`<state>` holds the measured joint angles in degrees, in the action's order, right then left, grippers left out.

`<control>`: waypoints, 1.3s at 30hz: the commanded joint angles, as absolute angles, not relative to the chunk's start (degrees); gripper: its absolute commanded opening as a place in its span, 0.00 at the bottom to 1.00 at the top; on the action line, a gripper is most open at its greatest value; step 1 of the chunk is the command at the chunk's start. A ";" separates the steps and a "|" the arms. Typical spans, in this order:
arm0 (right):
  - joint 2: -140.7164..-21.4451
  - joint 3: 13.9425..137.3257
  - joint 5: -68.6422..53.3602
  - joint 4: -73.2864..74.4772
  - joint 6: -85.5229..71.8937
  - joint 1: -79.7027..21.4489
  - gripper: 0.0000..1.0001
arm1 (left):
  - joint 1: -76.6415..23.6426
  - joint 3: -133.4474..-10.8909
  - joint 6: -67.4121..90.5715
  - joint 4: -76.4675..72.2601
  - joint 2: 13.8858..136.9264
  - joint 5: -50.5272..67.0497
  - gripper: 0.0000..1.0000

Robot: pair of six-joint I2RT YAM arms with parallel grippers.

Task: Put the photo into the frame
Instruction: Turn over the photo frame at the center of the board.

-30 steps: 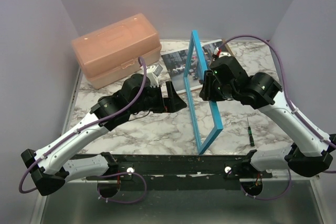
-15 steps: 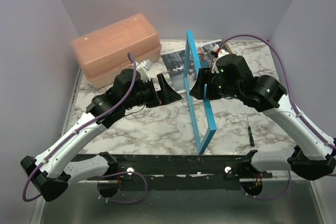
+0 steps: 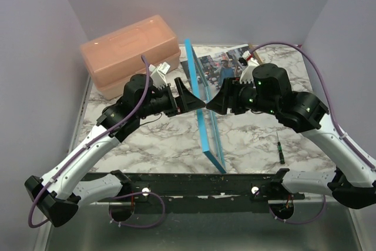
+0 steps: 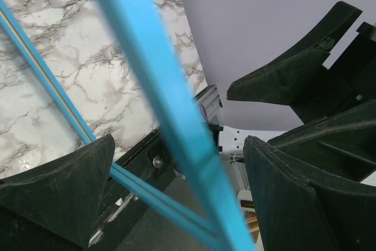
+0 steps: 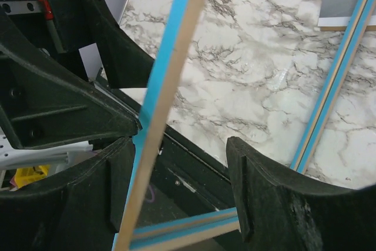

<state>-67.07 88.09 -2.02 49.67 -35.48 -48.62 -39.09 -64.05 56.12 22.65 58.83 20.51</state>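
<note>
The frame (image 3: 204, 129) stands on its long edge on the marble table, blue, leaning to the left. Its upper rail runs between the fingers of both grippers. My left gripper (image 3: 197, 99) is open, and the blue rail (image 4: 164, 98) crosses its wide gap without being clamped. From the right, my right gripper (image 3: 216, 103) meets it, also open. There the rail (image 5: 170, 69), with its wooden edge showing, lies close to the left finger (image 5: 114, 174) and well clear of the other. The photo (image 3: 222, 64) lies face up at the back of the table, behind the frame.
A large translucent orange box (image 3: 130, 54) stands at the back left. A small screwdriver (image 3: 281, 148) lies on the table (image 3: 153, 142) at the right, near my right arm. A black rail runs along the table's front edge.
The frame has tipped from upright to leaning left. My right gripper has opened off the rail and followed it left. My left gripper has come up around the rail, still open.
</note>
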 commanded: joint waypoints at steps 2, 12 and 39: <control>-64.35 86.09 -2.32 47.66 -36.62 -48.56 0.71 | -38.87 -63.23 57.95 17.06 59.81 25.37 0.93; -60.73 82.20 3.81 47.85 -39.24 -48.52 0.71 | -38.84 -66.63 52.06 29.76 60.96 18.78 0.71; -61.90 66.47 2.80 44.27 -45.84 -48.49 0.70 | -39.02 -65.64 46.64 50.37 58.61 2.95 0.00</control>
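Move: Between the left hand's open fingers runs the photo frame's raised upper bar, practically at the hand point. The frame stands nearly on edge; its lower bar is about 5 cm to the right, level fore and aft, and some 28 cm below. The photo lies roughly 20 cm ahead of the left hand, 13 cm to its right and 29 cm below. From the right hand the upper bar is about 5 cm left, level fore and aft and in height. Tipping the frame over to the left, the left hand dips about 8 cm and shifts some 6 cm left after a slight nudge right, its left side rolling up about 25 degrees; its fingers narrow, then shut to pinch the upper bar. The right hand, fingers staying open, backs off 2 cm to the right, then sinks about 10 cm. ##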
